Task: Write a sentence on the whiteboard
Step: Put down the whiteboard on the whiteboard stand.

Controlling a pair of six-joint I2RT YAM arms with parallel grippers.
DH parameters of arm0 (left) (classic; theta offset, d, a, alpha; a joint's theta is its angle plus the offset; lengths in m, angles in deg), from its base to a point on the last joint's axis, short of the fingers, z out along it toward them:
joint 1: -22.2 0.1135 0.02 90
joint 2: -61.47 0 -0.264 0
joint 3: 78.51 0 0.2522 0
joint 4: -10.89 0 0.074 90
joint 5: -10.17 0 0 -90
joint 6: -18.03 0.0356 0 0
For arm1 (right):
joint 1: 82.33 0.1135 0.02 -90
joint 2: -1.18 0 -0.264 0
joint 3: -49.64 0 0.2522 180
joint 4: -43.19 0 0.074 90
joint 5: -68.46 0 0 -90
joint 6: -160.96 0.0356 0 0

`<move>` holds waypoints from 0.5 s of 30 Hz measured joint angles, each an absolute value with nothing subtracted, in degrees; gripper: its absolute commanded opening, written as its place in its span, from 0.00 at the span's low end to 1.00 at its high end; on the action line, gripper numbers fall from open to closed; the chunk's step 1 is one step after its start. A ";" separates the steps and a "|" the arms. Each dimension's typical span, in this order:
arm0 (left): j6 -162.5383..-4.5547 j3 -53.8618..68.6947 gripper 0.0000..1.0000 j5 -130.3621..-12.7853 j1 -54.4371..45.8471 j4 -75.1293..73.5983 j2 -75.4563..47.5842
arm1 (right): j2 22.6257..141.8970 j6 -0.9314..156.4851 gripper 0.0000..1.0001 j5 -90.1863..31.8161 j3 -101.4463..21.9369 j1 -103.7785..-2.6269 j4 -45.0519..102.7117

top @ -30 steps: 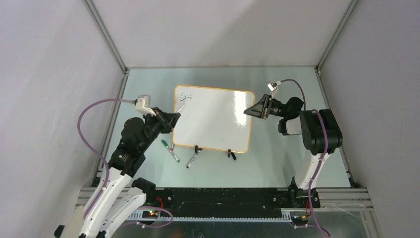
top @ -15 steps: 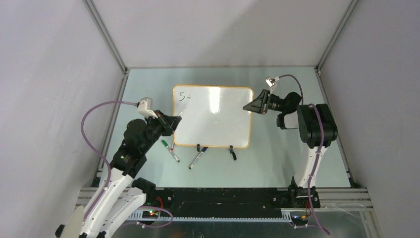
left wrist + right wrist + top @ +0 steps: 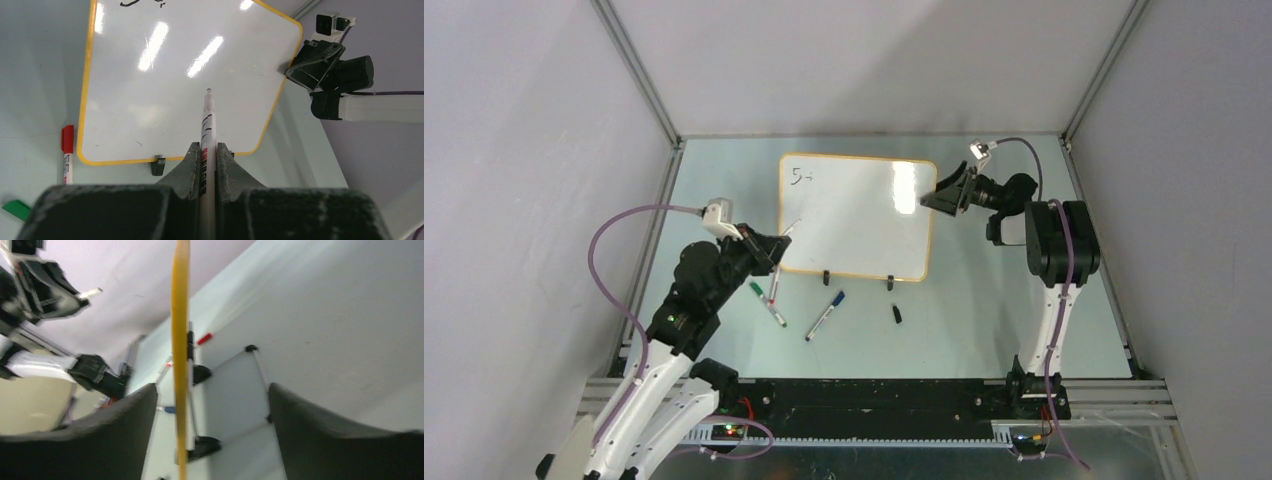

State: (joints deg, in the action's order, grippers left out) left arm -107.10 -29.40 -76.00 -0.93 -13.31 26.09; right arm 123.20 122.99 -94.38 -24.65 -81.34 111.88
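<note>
The whiteboard (image 3: 864, 225) stands at a slant mid-table, white with an orange-yellow rim and two black clip feet on its near edge. Of the sentence (image 3: 802, 178), only a couple of black strokes show, in the board's far-left corner. My left gripper (image 3: 776, 243) is shut on a white marker (image 3: 207, 120). Its bare tip shows against the board's middle, in the left wrist view (image 3: 208, 147). My right gripper (image 3: 939, 195) is at the board's right edge. In its wrist view the yellow rim (image 3: 180, 365) runs between the open fingers (image 3: 125, 435), apart from both.
Loose markers lie on the table by the board's near edge: a green-capped one (image 3: 756, 290), a red-capped one (image 3: 775, 308) and a blue-capped one (image 3: 826, 313). A small black cap (image 3: 896, 313) lies near the right foot. Grey walls close in on three sides.
The board has slid away from the arms, uncovering the blue marker. My right gripper went with it and has let go, its jaws now open. The left gripper keeps the marker.
</note>
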 measured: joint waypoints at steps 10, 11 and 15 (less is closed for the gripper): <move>-107.10 -29.40 0.01 -75.50 -0.93 -13.55 27.60 | 122.41 126.62 0.99 -94.03 -24.81 -88.90 112.38; -107.08 -29.40 0.01 -75.41 -0.93 -13.85 27.65 | 121.82 127.28 0.99 -93.99 -24.65 -89.66 112.38; -107.08 -28.83 0.01 -75.10 -0.93 -15.29 27.80 | 116.57 129.44 0.99 -92.70 -20.19 -92.29 112.32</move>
State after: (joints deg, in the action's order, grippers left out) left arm -107.08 -28.83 -75.10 -0.93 -15.29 27.80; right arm 116.57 129.44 -92.70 -20.19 -92.29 112.32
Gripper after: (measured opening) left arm 0.129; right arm 0.993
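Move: The right hand is at the whiteboard's right edge, which still lies between its parting fingers; the board's middle is about 14 cm to its left, 3 cm back and slightly lower. The stand's right foot is roughly 17 cm back, 8 cm left and 13 cm down, with the black cap some 7 cm farther back of that foot. From the marker-holding left hand, the whiteboard's middle is about 5 cm ahead, 15 cm to the right and 10 cm lower. The whiteboard's right edge comes free of the right hand as its already opening fingers spread fully. The hand backs off to the right about 8 cm, edging a little forward at first and then back again, and rises some 3 cm late on while turning about 10 degrees clockwise, away from the board. ##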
